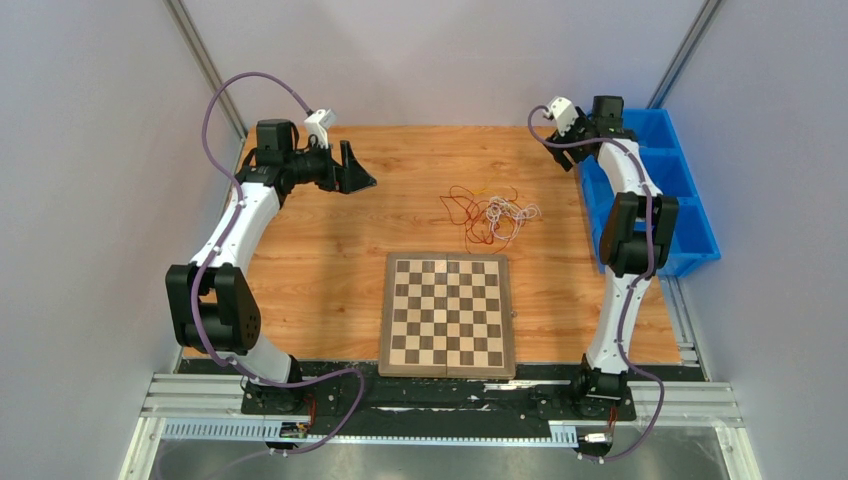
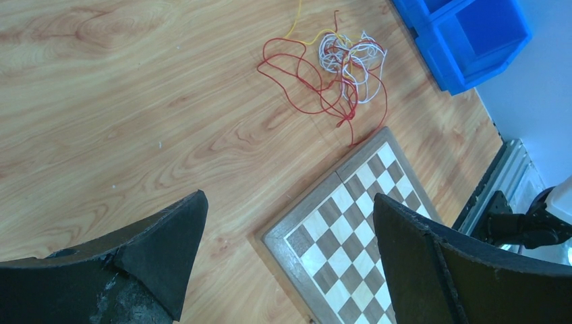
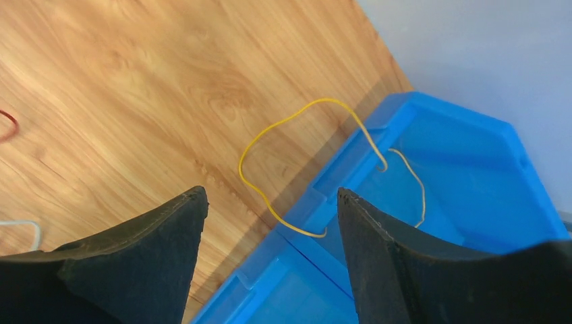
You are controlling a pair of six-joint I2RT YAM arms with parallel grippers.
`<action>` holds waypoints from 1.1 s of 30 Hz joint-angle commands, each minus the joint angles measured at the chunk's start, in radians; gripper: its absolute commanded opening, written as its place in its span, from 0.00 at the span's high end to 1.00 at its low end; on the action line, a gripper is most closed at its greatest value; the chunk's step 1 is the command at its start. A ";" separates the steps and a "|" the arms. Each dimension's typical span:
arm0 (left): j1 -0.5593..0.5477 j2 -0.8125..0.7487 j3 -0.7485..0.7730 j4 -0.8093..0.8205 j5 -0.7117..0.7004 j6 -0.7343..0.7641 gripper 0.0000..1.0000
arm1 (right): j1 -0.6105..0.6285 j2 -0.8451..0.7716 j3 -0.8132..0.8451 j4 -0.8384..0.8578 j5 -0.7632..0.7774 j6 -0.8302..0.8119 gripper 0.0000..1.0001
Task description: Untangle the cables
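Note:
The cables (image 1: 490,212) lie as a small tangle of thin red, white and yellow wire on the wooden table, just beyond the chessboard; in the left wrist view the cables (image 2: 340,64) are far ahead of the fingers. One yellow cable (image 3: 297,121) lies apart, looped over the blue bin's rim with one end inside the bin. My left gripper (image 2: 290,202) is open and empty, raised at the far left (image 1: 357,170). My right gripper (image 3: 270,196) is open above the bin's edge at the far right (image 1: 583,148), with nothing between its fingers; the yellow cable is just beyond its tips.
A chessboard (image 1: 447,312) lies at the table's near middle, its corner (image 2: 297,236) well ahead of the left fingers. A blue bin with compartments (image 1: 690,190) stands along the right edge, close under the right gripper (image 3: 472,148). Grey walls enclose the table.

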 commanded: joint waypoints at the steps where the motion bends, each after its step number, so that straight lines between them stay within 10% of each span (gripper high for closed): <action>1: -0.004 -0.018 0.016 0.002 0.016 0.024 0.00 | -0.009 0.043 0.012 -0.052 0.070 -0.198 0.28; 14: -0.005 -0.016 0.015 -0.003 0.013 0.026 0.00 | 0.035 0.172 0.061 -0.053 0.200 -0.386 0.34; 24: -0.004 -0.011 0.015 -0.002 0.005 0.027 0.00 | 0.031 0.186 0.178 -0.036 0.176 -0.289 0.99; 33: -0.004 -0.010 0.005 0.013 0.008 0.007 0.00 | -0.064 0.123 0.293 0.041 0.084 0.065 1.00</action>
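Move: The yellow cable's stray length, hanging over the left rim of the blue box, lies about 9 cm below the right hand, 1 cm ahead and 2 cm to its right. The box's far compartment centres some 8 cm ahead and 15 cm to the right of this hand, 10 cm down; the red-and-white tangle is roughly 8 cm back, 15 cm left and 12 cm lower. From the idle left hand the yellow cable is some 17 cm ahead, 48 cm right and 20 cm down. The yellow cable at the box's left rim is what the right hand goes down for: with fingers still open it sinks about 8.5 cm, edging a little right and rolling some 20 degrees, its left side dipping. Low beside the rim the fingers shut fully and pinch the cable, then the hand climbs about 4 cm while easing forward, the roll partly undone. ##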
